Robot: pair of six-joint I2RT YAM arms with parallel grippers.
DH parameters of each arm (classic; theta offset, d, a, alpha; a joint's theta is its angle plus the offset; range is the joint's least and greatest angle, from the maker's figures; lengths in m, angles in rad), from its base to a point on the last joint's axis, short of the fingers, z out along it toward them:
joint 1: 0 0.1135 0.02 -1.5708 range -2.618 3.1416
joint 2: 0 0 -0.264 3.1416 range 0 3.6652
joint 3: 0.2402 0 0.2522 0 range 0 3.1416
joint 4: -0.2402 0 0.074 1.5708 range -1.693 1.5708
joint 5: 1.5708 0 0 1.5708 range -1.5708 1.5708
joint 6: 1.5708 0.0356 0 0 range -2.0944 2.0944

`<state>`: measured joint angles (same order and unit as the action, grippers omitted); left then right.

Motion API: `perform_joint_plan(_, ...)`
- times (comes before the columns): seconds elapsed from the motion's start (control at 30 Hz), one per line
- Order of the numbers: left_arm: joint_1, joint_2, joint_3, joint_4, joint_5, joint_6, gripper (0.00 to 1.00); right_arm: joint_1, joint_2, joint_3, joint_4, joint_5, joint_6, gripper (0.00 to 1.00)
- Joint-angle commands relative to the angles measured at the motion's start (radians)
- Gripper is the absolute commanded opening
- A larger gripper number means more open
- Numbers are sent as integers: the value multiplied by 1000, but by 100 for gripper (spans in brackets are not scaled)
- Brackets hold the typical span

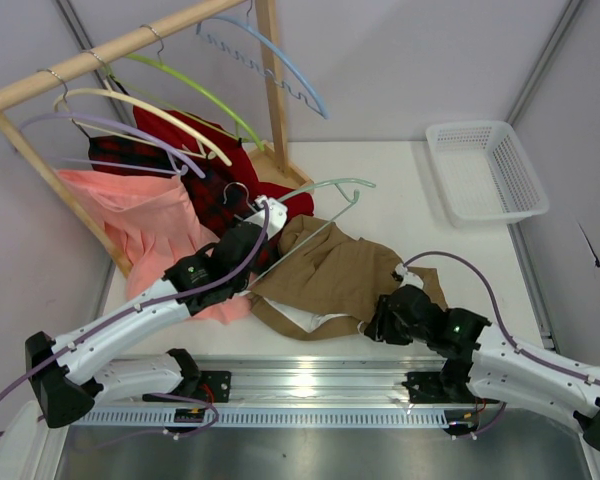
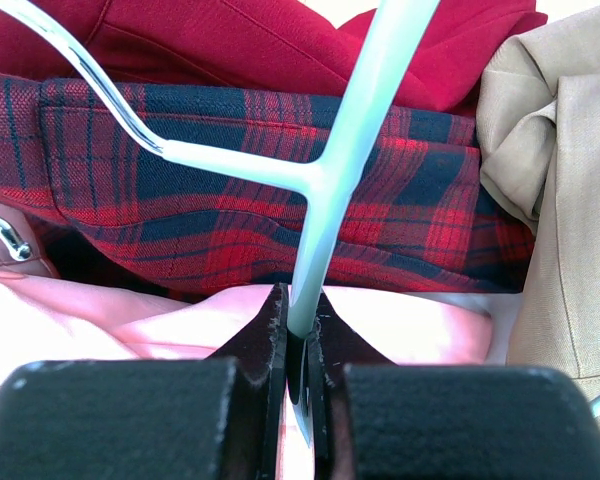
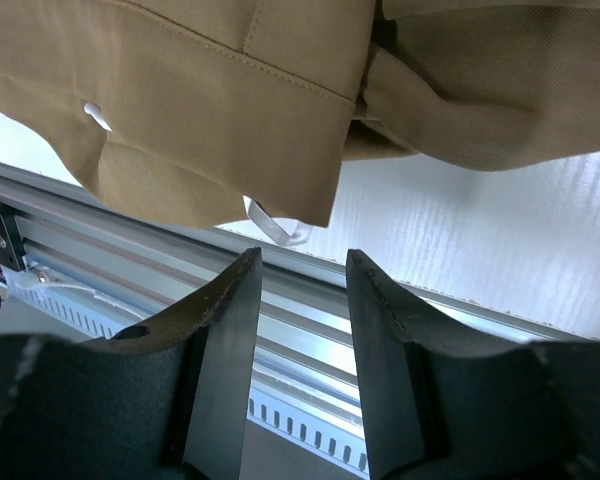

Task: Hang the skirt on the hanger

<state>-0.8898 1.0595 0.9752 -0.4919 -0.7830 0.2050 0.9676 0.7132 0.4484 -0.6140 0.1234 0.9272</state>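
Note:
The tan skirt (image 1: 330,272) lies crumpled at the middle of the white table. The pale green hanger (image 1: 330,184) is held tilted in the air above the skirt, its wire hook over the red clothes. My left gripper (image 1: 262,222) is shut on the hanger's thin arm (image 2: 350,130), which is pinched between the jaws (image 2: 302,325) just below the fork of its neck. Down at the skirt's near right hem, my right gripper (image 1: 378,325) stands open. Its tips (image 3: 302,262) are just under the hem (image 3: 230,100) and a white loop tag (image 3: 275,225), with nothing between them.
A red-and-black plaid skirt (image 2: 230,200), a red garment (image 2: 230,40) and a pink one (image 1: 145,225) are piled at the left below a wooden rack (image 1: 110,50) with several hangers. A white basket (image 1: 485,170) stands at the back right. The aluminium rail (image 1: 310,380) runs along the near edge.

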Motion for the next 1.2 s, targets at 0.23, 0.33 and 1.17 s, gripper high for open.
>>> perform_joint_plan(0.23,-5,-29,-7,50,-36,-9,0,13,43,-4,108,70,24,40)
perform_joint_plan(0.33,-5,-27,-10,53,-35,-6,0,13,64,-7,115,70,28,36)
perform_joint_plan(1.17,-5,-33,-10,61,-45,4,0,13,118,50,10,16,39,0)
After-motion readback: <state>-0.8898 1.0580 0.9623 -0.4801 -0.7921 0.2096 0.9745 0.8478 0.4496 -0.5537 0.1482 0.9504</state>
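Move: The skirt's near corner, at the end of its stitched band, lies just off the open right fingertips: about 2 cm ahead, 1 cm left and 3 cm below. A white ribbon loop pokes out 1 cm back and 1 cm left of that corner; the white lining shows some 12 cm left and 4 cm ahead of the hand, 6 cm down. From the left hand, which holds the green hanger, the corner is roughly 28 cm right, 15 cm back and 20 cm below. Ease the right gripper about 1 cm forward and slightly left towards the skirt's near corner, then lower it about 2 cm. Shut the half-open fingers there to pinch the edge of the brown cloth beside the ribbon loop, barely turning the wrist. Keep the left gripper still, its hold on the green hanger unchanged. ##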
